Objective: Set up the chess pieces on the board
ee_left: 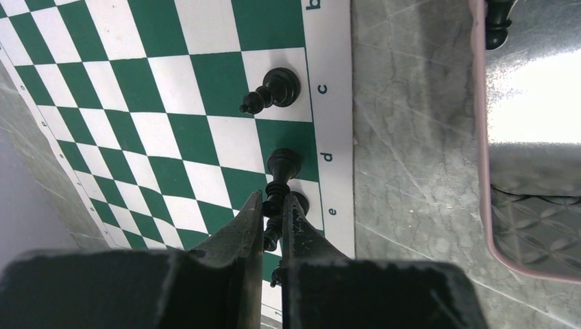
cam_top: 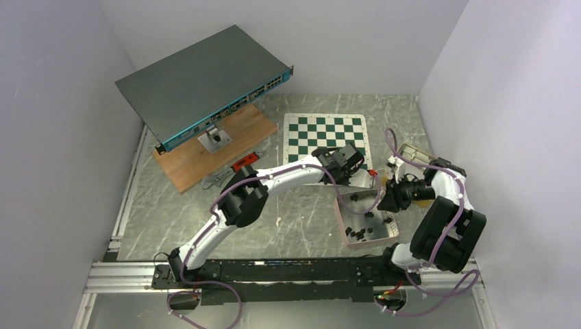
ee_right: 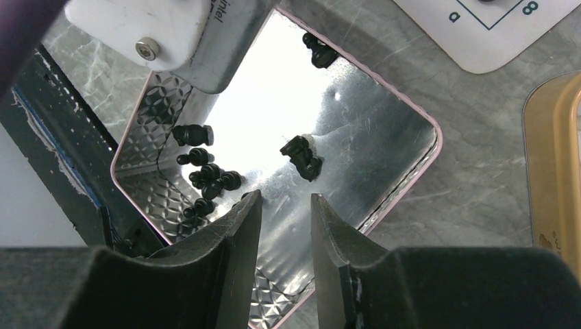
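The board point(cam_top: 325, 133) lies at the back centre; in the left wrist view the board point(ee_left: 171, 103) fills the left side. Black chess pieces stand on its near edge row: one point(ee_left: 274, 89) by the letter c, one point(ee_left: 283, 163) by d. My left gripper point(ee_left: 274, 199) is shut on the thin stem of the second chess piece point(ee_left: 276, 190), whose base rests on the square by d. My right gripper point(ee_right: 286, 199) hovers open and empty over the metal tray point(ee_right: 428, 130). Several loose pieces lie in it: a cluster point(ee_right: 209, 179) and single ones point(ee_right: 301, 156).
The pinkish-rimmed tray point(cam_top: 340, 219) sits in front of the board's near right corner, just beside the left gripper point(cam_top: 356, 161). A yellowish container point(ee_right: 555, 171) lies to its right. A grey network switch point(cam_top: 205, 82) leans over a wooden slab point(cam_top: 205, 147) at the back left, with a red tool point(cam_top: 244, 164) nearby.
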Available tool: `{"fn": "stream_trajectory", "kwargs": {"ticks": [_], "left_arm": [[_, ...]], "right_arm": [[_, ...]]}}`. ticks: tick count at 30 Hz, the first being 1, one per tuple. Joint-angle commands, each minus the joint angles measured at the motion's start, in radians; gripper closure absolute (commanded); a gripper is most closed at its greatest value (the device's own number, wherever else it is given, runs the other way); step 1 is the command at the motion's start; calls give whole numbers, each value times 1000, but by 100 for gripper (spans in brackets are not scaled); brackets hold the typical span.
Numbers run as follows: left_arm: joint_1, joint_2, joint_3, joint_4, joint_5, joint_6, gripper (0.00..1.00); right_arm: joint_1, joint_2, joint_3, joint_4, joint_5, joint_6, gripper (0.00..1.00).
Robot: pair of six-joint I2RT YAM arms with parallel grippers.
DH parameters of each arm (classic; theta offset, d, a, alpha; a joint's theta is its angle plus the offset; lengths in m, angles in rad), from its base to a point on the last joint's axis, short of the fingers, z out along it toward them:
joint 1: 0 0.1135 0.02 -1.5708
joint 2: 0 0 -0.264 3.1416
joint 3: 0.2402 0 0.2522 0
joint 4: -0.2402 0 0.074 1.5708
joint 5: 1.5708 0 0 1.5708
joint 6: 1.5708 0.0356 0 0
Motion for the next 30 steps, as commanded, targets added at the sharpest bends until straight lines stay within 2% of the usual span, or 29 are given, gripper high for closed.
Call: {"fn": "stream_trajectory", "kwargs": {"ticks": [1,12,30], "left_arm": [[0,8,40,22,28,16,87],[0,10,33,35,14,13,75],[0,-14,30,76,4,-11,66]], "right_arm": [[-6,-7,30,-21,-47,-34,66],[-7,-4,32,-26,-48,-41,66],[-8,-3,32,-30,-49,-45,66]]}}
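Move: The black queen on the d square has its head between the left hand's fingertips, its middle about 3 cm below this hand and roughly 1 cm to the right. The king stands about 2 cm to the hand's left and the c-file bishop some 4 cm to its right, both about level with it fore and aft and also some 3 cm below. From the idle right hand the queen lies about 10 cm ahead, 16 cm left and 5 cm lower. The left hand stays almost in place over the queen while its fingers, only slightly apart, go on opening to about a third of their full spread and let go of the queen's head, with no turn of the wrist to speak of. Only near the end does it start to ease off, less than 1 cm to its right and slightly forward, with the queen's head still just in front of the parted fingertips. ##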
